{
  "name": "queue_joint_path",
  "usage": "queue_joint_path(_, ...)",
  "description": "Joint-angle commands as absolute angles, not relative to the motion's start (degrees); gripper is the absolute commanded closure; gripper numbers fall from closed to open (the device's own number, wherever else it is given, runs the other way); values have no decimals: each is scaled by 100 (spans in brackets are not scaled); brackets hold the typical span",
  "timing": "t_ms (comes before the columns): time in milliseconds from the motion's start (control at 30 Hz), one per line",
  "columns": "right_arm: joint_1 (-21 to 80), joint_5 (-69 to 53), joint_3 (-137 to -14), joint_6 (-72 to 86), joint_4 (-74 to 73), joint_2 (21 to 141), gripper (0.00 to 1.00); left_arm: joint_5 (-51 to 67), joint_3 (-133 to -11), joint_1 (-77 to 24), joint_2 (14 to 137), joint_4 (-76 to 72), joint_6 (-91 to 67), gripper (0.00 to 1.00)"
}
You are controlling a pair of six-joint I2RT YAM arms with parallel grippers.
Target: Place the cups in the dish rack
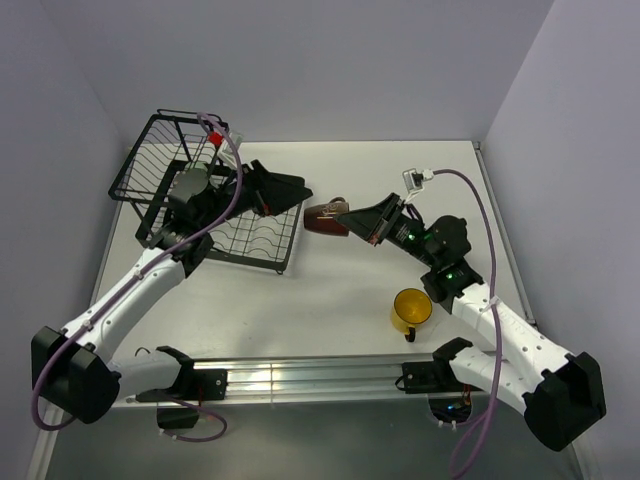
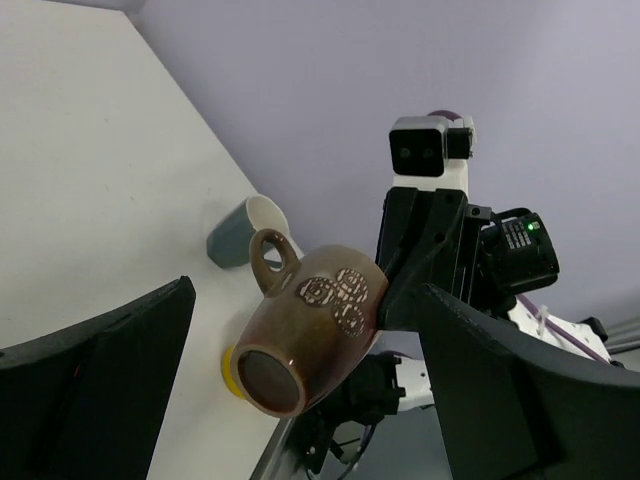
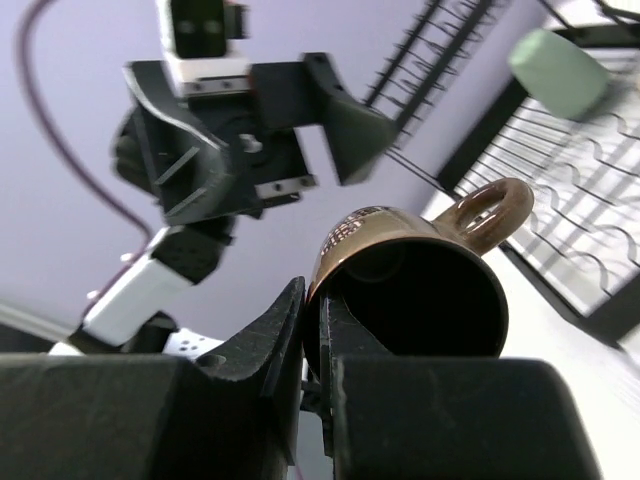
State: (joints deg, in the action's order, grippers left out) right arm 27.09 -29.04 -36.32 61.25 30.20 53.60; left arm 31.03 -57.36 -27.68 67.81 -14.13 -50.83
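Note:
My right gripper [image 1: 345, 220] [image 3: 312, 300] is shut on the rim of the dark brown mug [image 1: 322, 218] [image 3: 420, 290], one finger inside and one outside. It holds the mug on its side above the table. My left gripper [image 1: 295, 195] [image 2: 308, 300] stands open just left of the mug [image 2: 320, 330], its fingers wide apart and not touching it. The black wire dish rack [image 1: 150, 165] [image 3: 560, 200] sits at the back left. A pale green cup [image 3: 560, 70] lies in it. The yellow mug [image 1: 410, 310] [image 2: 230, 372] stands near the right arm.
A greyish cup [image 2: 245, 232] stands upright on the table beyond the held mug; the top view does not show it. The metal rail [image 1: 300, 378] runs along the near edge. Walls close in on the left, back and right.

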Motion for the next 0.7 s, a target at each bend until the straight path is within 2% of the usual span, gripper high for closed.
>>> queue_joint_path(0, 2672, -3015, -3639, 6372, 4534, 5116, 100, 3708, -5713, -2751, 6803, -2039, -5282, 1)
queue_joint_path(300, 2672, -2892, -3366, 6196, 5273, 5010, 100, 4113, -5555, -2751, 6812, -2347, -5563, 1)
queue_joint_path(533, 2689, -2962, -3331, 6038, 5677, 5185, 100, 4570, -5291, -2768, 6785, -3435, -6433, 1)
queue_joint_path(667, 2733, -2918, -3349, 5889, 5704, 5168, 100, 4658, -5300, -2874, 6873, -3542, -6609, 1)
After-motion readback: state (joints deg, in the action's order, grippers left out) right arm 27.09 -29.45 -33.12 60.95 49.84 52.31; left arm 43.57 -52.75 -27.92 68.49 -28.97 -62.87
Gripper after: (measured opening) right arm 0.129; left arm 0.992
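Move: The brown cup, held near its rim in the right fingers, lies about 10 cm to the left gripper's right, some 4 cm back and 4 cm below. The dish rack's tray is some 12 cm ahead of the left hand, 11 cm left and 33 cm below. From the right hand, the left gripper is about 12 cm left, 6 cm ahead and slightly higher; the yellow mug stands some 17 cm right, 6 cm back and 29 cm below. Upward, some 5 cm and a little back, the right hand raises the brown cup towards the left gripper's level, tipping its fingers up about 15 degrees, its grip kept; most of the rise comes early. The left hand draws back about 4 cm and turns clockwise some 15 degrees, jaws still wide open, lining up with the cup's base end. ##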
